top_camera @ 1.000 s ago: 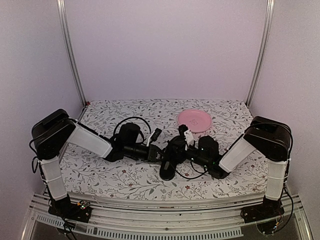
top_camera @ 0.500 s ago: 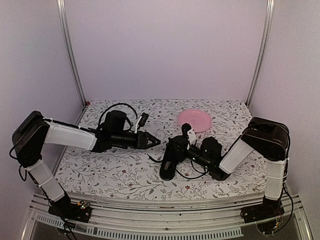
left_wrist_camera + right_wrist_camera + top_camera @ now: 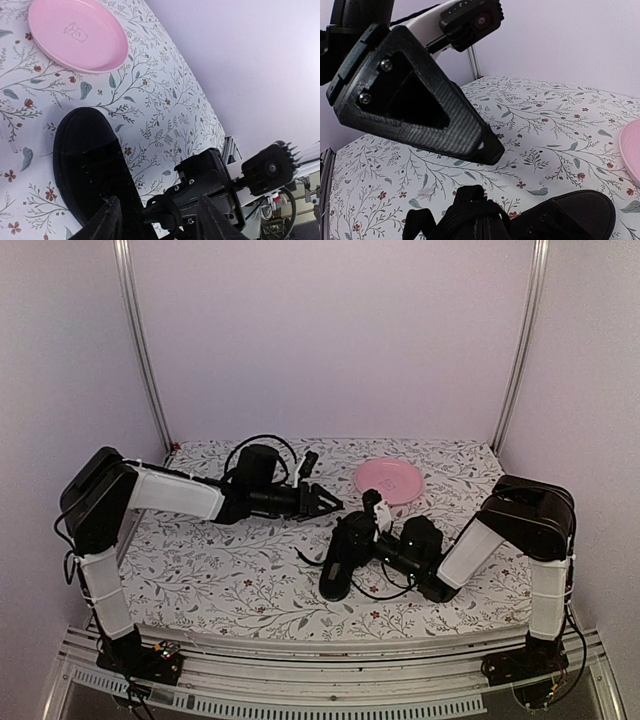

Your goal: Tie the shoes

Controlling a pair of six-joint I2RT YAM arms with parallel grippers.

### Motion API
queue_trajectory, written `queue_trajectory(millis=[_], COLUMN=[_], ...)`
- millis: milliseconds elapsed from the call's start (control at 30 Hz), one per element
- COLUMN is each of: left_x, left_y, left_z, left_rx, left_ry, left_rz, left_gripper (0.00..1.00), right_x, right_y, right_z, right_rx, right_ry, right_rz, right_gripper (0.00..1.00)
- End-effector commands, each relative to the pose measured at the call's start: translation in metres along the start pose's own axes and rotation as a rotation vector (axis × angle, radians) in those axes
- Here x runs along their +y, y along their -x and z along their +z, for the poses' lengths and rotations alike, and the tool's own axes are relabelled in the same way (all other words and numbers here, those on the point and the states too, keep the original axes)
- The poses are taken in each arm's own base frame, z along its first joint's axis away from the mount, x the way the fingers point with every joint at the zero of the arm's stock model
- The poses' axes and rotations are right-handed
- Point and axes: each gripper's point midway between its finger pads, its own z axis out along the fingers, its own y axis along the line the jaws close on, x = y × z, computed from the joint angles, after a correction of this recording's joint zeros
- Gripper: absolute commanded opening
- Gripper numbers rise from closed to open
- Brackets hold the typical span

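The black shoe (image 3: 338, 565) lies on the floral table (image 3: 230, 590), toe toward the pink plate. It also shows in the left wrist view (image 3: 90, 160) and the right wrist view (image 3: 570, 217). My right gripper (image 3: 368, 532) is over the shoe's middle, shut on a loop of black lace (image 3: 465, 212). The left wrist view shows it (image 3: 210, 187) with the lace loop (image 3: 167, 212) at its tip. My left gripper (image 3: 330, 503) is open and empty, raised behind and left of the shoe. One of its fingers (image 3: 420, 105) fills the right wrist view.
A pink plate (image 3: 390, 480) sits at the back right of the table, just beyond the shoe's toe; it also shows in the left wrist view (image 3: 75, 35). Metal frame posts (image 3: 140, 350) and pale walls close in the sides and back.
My left gripper has left the shoe's laces, swung out to the left, then moved back and right, and is open. My right gripper has stayed at the shoe with the lace.
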Motion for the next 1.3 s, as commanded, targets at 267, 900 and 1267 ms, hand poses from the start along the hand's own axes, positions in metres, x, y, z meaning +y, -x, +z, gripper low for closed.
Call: queue_trajectory(millis=[267, 900, 1267], left_x=[-0.007, -0.001, -0.019], left_y=[-0.019, -0.040, -0.011], left_z=[0.019, 0.026, 0.003], left_rx=[0.085, 0.123, -0.014], left_ry=[-0.071, -0.091, -0.119], left_rz=[-0.065, -0.115, -0.076], left_gripper=[0.33, 0.05, 0.00], right_x=[-0.006, -0.009, -0.016], right_y=[-0.006, -0.009, -0.004], right_z=[0.001, 0.001, -0.012], right_rx=[-0.004, -0.001, -0.016], right_ry=[-0.015, -0.030, -0.071], right_rz=[-0.010, -0.010, -0.016], right_gripper=[0.02, 0.02, 0.09])
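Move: About 4 cm below the left hand lies the lace loop, 1 cm nearer the base and some 2 cm to the right; the right fingers hold it, with its middle about 1 cm ahead, 1 cm left and 1 cm above that hand's point. The shoe's middle is roughly 6 cm back from the left hand, 3 cm right and 10 cm down; the pink plate stands about 21 cm ahead, 15 cm right and 13 cm below. Sinking about 4 cm onto the lace loop from above, the left hand also eases a little back and to the right, its wrist turning some 10 degrees; its half-open fingers narrow on the way, then shut fully on the loop beside the right fingertips. The right hand keeps its pinch on the lace and sinks about 1.5 cm, its fingers only just beginning to loosen at the end. ##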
